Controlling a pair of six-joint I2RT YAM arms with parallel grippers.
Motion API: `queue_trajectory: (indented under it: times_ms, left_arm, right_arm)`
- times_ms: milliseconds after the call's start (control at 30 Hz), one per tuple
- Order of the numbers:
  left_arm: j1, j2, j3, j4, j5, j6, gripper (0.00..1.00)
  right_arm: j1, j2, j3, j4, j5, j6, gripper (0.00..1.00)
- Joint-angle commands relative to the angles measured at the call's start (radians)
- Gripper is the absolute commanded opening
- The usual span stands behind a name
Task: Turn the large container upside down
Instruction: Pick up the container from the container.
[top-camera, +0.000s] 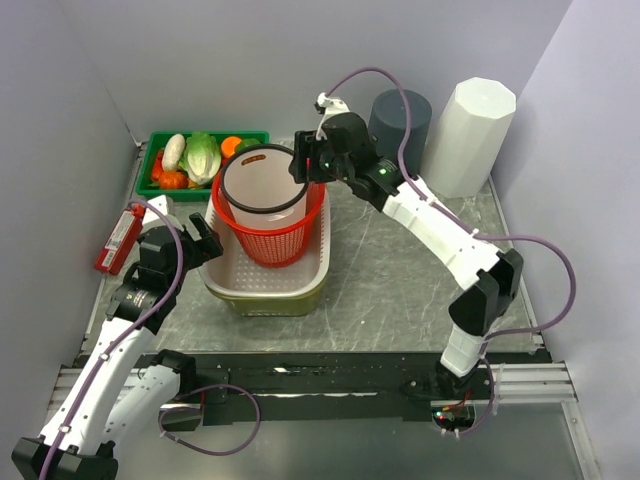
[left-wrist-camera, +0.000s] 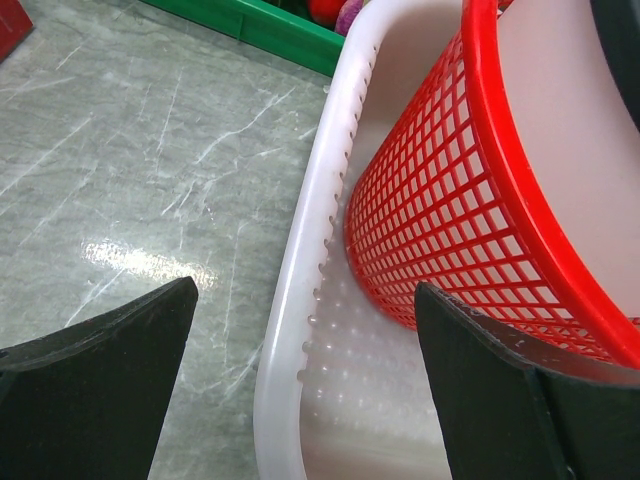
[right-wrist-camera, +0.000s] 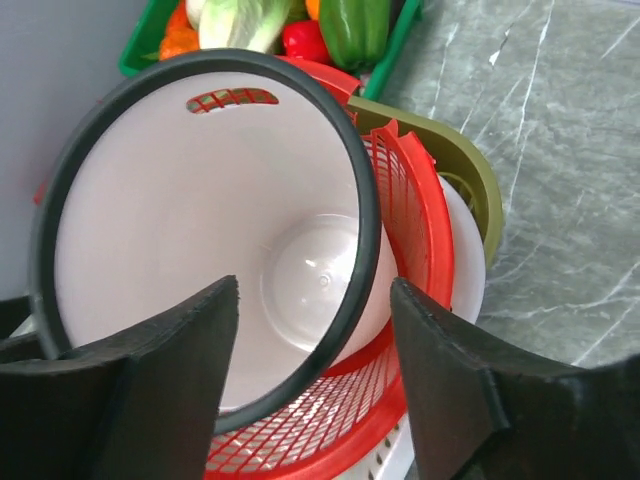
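Note:
The large container (top-camera: 262, 190), a white tub with a dark rim, stands upright and slightly tilted inside a red mesh basket (top-camera: 278, 243). The basket sits in a white perforated basin (top-camera: 262, 283) stacked on an olive one. My right gripper (top-camera: 300, 165) is open at the tub's far right rim. In the right wrist view the right gripper (right-wrist-camera: 315, 300) straddles the dark rim of the tub (right-wrist-camera: 200, 200), one finger inside and one outside. My left gripper (top-camera: 205, 240) is open at the basin's left side. The left wrist view shows it (left-wrist-camera: 305, 310) astride the basin's rim (left-wrist-camera: 300, 260), beside the red basket (left-wrist-camera: 450, 200).
A green crate of vegetables (top-camera: 200, 158) stands behind the basin. At the back right are a dark grey cylinder (top-camera: 400, 120) and a tall white faceted bin (top-camera: 470, 135). A red flat object (top-camera: 118, 238) lies at the left wall.

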Motion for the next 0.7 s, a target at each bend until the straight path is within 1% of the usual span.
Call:
queue_trajectory:
  times_ms: [0, 33, 67, 100, 133, 200, 233, 300, 333, 367, 433, 500, 600, 667]
  left_arm:
    - [0.002, -0.008, 0.006, 0.046, 0.0, 0.01, 0.96]
    - [0.002, -0.008, 0.006, 0.045, 0.0, 0.01, 0.96]
    - [0.002, -0.007, 0.006, 0.046, 0.002, 0.01, 0.96]
    - [0.002, -0.007, 0.006, 0.048, 0.004, 0.012, 0.96]
    - [0.002, -0.005, 0.006, 0.048, 0.004, 0.012, 0.96]
    - [0.002, -0.004, 0.007, 0.046, 0.005, 0.009, 0.96]
    - [0.002, -0.004, 0.007, 0.046, 0.005, 0.009, 0.96]
    - [0.003, -0.004, 0.006, 0.049, 0.007, 0.01, 0.96]
    - [0.002, -0.004, 0.006, 0.049, 0.008, 0.01, 0.96]
    - [0.002, -0.002, 0.006, 0.049, 0.007, 0.01, 0.96]
    - [0.003, -0.002, 0.006, 0.049, 0.005, 0.01, 0.96]
    - [0.003, 0.001, 0.007, 0.045, 0.004, 0.009, 0.96]
    - [0.003, -0.001, 0.007, 0.041, -0.003, 0.009, 0.96]
    - [0.002, -0.002, 0.006, 0.043, -0.006, 0.007, 0.96]
  right_arm:
    - [0.003, -0.154, -0.067, 0.063, 0.003, 0.038, 0.72]
    - [0.006, -0.197, -0.095, 0.079, 0.014, 0.076, 0.72]
    - [0.01, -0.22, -0.159, 0.097, 0.02, 0.098, 0.73]
    - [0.015, -0.246, -0.198, 0.158, 0.017, 0.115, 0.74]
    - [0.02, -0.292, -0.271, 0.186, 0.005, 0.151, 0.76]
    - [0.027, -0.355, -0.342, 0.255, 0.008, 0.209, 0.76]
    - [0.032, -0.375, -0.411, 0.278, -0.001, 0.284, 0.76]
    - [0.038, -0.421, -0.489, 0.35, -0.038, 0.373, 0.74]
    - [0.049, -0.431, -0.556, 0.439, -0.061, 0.467, 0.72]
    - [0.058, -0.435, -0.587, 0.485, -0.061, 0.512, 0.72]
    - [0.091, -0.425, -0.615, 0.55, -0.086, 0.591, 0.71]
    - [0.11, -0.391, -0.605, 0.576, -0.089, 0.631, 0.72]
    - [0.142, -0.356, -0.597, 0.613, -0.072, 0.705, 0.73]
    - [0.153, -0.343, -0.623, 0.671, -0.069, 0.759, 0.73]
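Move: The black-rimmed container is about 7 cm left of the right hand, 5 cm back and 12 cm below. The red basket around it is roughly 7 cm left, 8 cm back and 15 cm below, and the white basin 9 cm left, 9 cm back and 24 cm below. The standing grey container is 19 cm right, 7 cm ahead and 16 cm below. From the left hand, the black-rimmed container is some 8 cm ahead, 13 cm right and slightly lower. With its fingers staying open, the right hand draws back about 10 cm towards the base, around the right side of the black-rimmed container, first bearing right and rising a little, then sinking slightly and swinging left towards the near-right part of the rim. On the way the wrist rolls some 35 degrees so that the hand's left side comes up, and the fingers tip somewhat further down; no grip on the rim is taken. ##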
